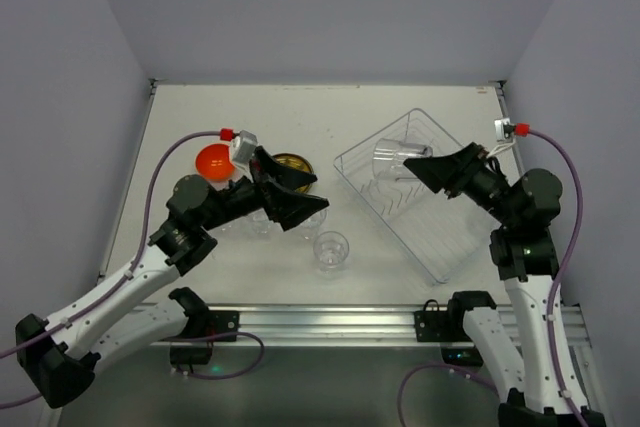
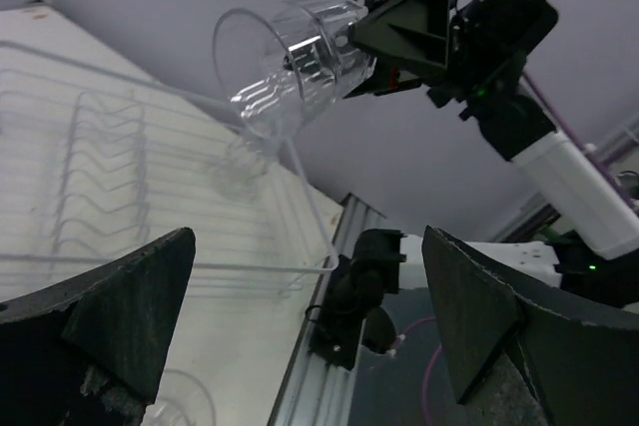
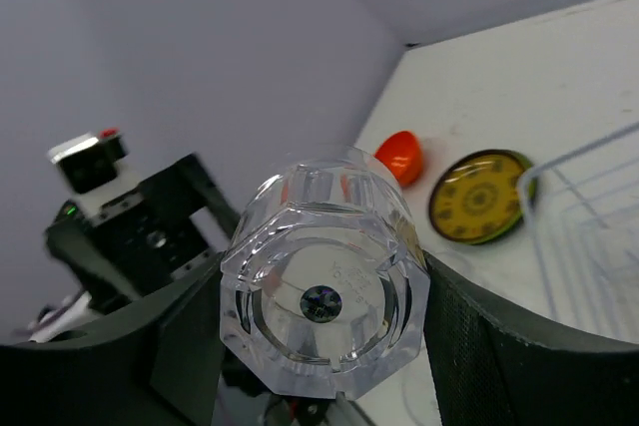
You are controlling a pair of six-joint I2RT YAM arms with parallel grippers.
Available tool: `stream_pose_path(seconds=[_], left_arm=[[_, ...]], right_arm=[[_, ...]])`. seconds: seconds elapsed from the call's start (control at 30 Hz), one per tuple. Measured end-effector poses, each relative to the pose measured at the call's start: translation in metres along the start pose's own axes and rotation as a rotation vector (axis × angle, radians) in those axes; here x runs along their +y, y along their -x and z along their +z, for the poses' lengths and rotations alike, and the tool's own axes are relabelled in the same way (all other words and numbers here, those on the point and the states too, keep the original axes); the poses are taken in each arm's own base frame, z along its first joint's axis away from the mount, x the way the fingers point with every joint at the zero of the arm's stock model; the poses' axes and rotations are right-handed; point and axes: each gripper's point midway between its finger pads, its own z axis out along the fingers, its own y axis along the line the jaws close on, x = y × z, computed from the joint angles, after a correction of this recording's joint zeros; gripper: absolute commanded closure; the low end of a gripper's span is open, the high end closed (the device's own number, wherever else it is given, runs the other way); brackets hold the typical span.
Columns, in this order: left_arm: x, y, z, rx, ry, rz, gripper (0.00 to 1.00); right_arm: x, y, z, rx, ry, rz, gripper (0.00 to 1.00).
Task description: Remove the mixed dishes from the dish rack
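Note:
My right gripper [image 1: 418, 169] is shut on a clear plastic cup [image 1: 390, 161], held on its side in the air above the dish rack [image 1: 440, 252]. The right wrist view looks at the cup's base [image 3: 324, 296], with a finger on each side. In the left wrist view the same cup [image 2: 300, 57] hangs over the rack's wire holder [image 2: 100, 177]. Left of the rack, my left gripper [image 1: 298, 203] stands open and empty, and it partly covers the olive-yellow patterned plate [image 1: 290, 163]. The orange bowl [image 1: 212, 161] sits on the table beside that plate.
A clear cup [image 1: 331, 250] stands on the table between the arms, and more clear cups [image 1: 256, 223] show faintly under the left gripper. Grey walls close in the table on three sides. A metal rail [image 1: 330, 322] runs along the near edge.

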Motion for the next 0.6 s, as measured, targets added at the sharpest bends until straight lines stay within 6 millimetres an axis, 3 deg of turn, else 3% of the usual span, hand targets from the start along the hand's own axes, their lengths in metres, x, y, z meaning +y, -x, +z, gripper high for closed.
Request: stream_pose_path(seconds=[0.1,0.17,0.23,0.33,0.43,0.47,0.6], left_arm=[[-0.025,-0.001,0.012,-0.013,-0.144,-0.042,0.0],[-0.047,-0.007,0.021,-0.004,-0.239,-0.063,0.0],[-0.067,-0.015,0.026,0.009,-0.322,-0.076,0.02],[-0.086,-0.027,0.032,0.033,-0.398,-0.092,0.15],[-0.091,-0.03,0.037,0.034,-0.42,-0.097,0.45],[-0.092,-0.029,0.039,0.031,-0.424,-0.094,0.61],[-0.093,-0.026,0.046,0.019,-0.43,-0.084,0.94]], right_arm=[[0.043,-0.022,-0.007,0.083,0.197,-0.007,1.0],[0.061,-0.033,-0.01,0.129,0.301,0.001,1.0],[0.068,-0.04,-0.011,0.159,0.351,0.019,1.0],[0.072,-0.048,-0.011,0.189,0.389,0.039,1.0],[0.078,-0.053,-0.013,0.213,0.423,0.044,1.0],[0.079,-0.054,-0.014,0.217,0.435,0.041,1.0],[0.087,-0.059,-0.019,0.238,0.489,0.031,1.0]])
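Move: The cup held in the right hand is about 16 cm to the left hand's right, 8 cm ahead and roughly level with it. A cup stands on the table some 28 cm below the left hand and 3 cm to its right; another glass stands 10 cm ahead, 3 cm to its left and equally low. From the right hand, the held cup's middle is about 4 cm left and 2 cm ahead, and the dish rack's middle about 6 cm ahead, 10 cm right and 25 cm below. Both hands draw back and inward about 10 cm, the left closing at the rim of the right's held cup. ##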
